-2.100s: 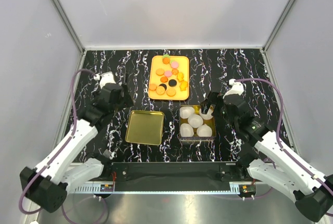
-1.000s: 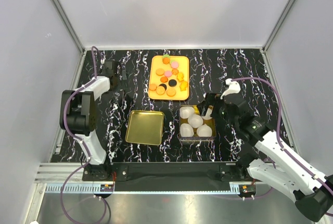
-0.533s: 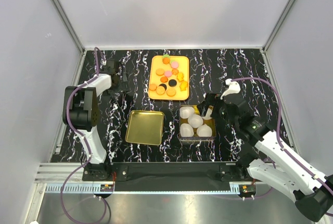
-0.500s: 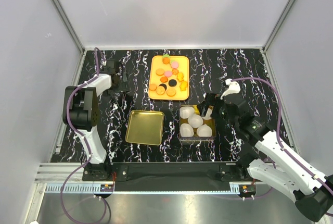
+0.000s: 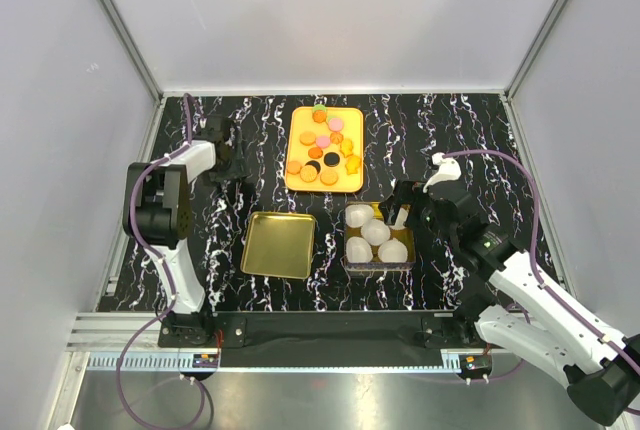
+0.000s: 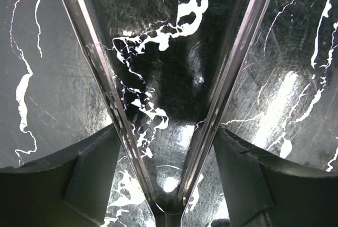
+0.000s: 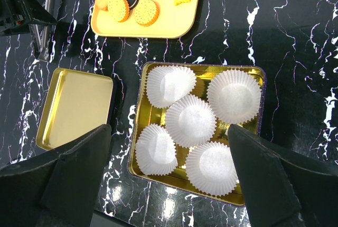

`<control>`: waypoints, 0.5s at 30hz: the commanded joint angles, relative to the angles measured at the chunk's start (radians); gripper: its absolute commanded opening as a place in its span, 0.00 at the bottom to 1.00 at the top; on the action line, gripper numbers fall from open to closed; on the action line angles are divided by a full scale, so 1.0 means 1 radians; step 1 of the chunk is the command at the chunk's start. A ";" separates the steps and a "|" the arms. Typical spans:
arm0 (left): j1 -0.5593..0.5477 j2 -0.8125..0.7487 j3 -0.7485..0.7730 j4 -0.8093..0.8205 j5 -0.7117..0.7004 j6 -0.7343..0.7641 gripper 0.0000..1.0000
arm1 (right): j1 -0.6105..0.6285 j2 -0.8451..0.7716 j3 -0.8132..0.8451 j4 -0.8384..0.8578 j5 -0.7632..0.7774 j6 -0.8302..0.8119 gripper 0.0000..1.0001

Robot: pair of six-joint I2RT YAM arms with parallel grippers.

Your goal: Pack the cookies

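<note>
The cookies [image 5: 322, 148] are mostly orange discs, with a few pink, black and yellow ones. They lie on a yellow tray [image 5: 347, 182] at the back centre, whose near cookies [image 7: 138, 8] also show in the right wrist view. My left gripper [image 5: 232, 150] is stretched to the back left. It is down over metal tongs [image 6: 113, 105] lying on the table, one finger [image 6: 90, 179] against each spread arm. My right gripper [image 7: 169, 129] hangs open over a gold box [image 7: 138, 132] of white paper cups [image 7: 191, 120], holding nothing.
A gold lid [image 5: 279, 244] lies left of the gold box [image 5: 378, 235] on the black marbled table [image 5: 460, 140]. Grey walls enclose the back and both sides. In the right wrist view the tongs [image 7: 45, 26] lie left of the yellow tray [image 7: 174, 21].
The left arm has come down towards the table at the back left. Its fingers have narrowed onto the tongs. The right arm has barely moved.
</note>
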 commanded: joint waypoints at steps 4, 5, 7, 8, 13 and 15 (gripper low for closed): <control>0.004 0.001 0.024 -0.002 0.006 0.003 0.60 | 0.004 -0.001 -0.007 0.038 -0.008 0.007 1.00; 0.004 -0.009 0.029 -0.002 0.007 0.003 0.60 | 0.005 -0.001 -0.007 0.038 -0.009 0.007 1.00; 0.004 -0.055 0.036 -0.003 0.015 0.003 0.56 | 0.005 0.004 -0.006 0.043 -0.012 0.007 1.00; 0.003 -0.071 0.049 -0.005 0.015 0.004 0.56 | 0.004 0.007 -0.004 0.044 -0.014 0.005 1.00; 0.000 -0.157 0.110 -0.081 0.004 -0.013 0.51 | 0.004 0.022 -0.001 0.054 -0.015 0.002 1.00; -0.006 -0.198 0.115 -0.101 -0.006 -0.020 0.50 | 0.004 0.028 0.005 0.058 -0.017 0.004 1.00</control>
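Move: The tongs lie on the table in the left hand's grasp, one metal arm beside each pad; the hinge end is a few centimetres back, so their middle is about 4 cm ahead at the hand's height. From the left hand, the orange cookie tray is roughly 9 cm ahead and 25 cm right, the empty gold tray 18 cm back and 12 cm right. From the right hand, the tongs lie about 20 cm ahead, 42 cm left and 18 cm below. Staying low in place at first, the left hand goes on closing, its pads squeezing the tongs' two arms towards each other until the opening drops from about three quarters to half. It then rises almost straight up about 4 cm with the tongs between its fingers, hardly turning and still speeding up at the end. ##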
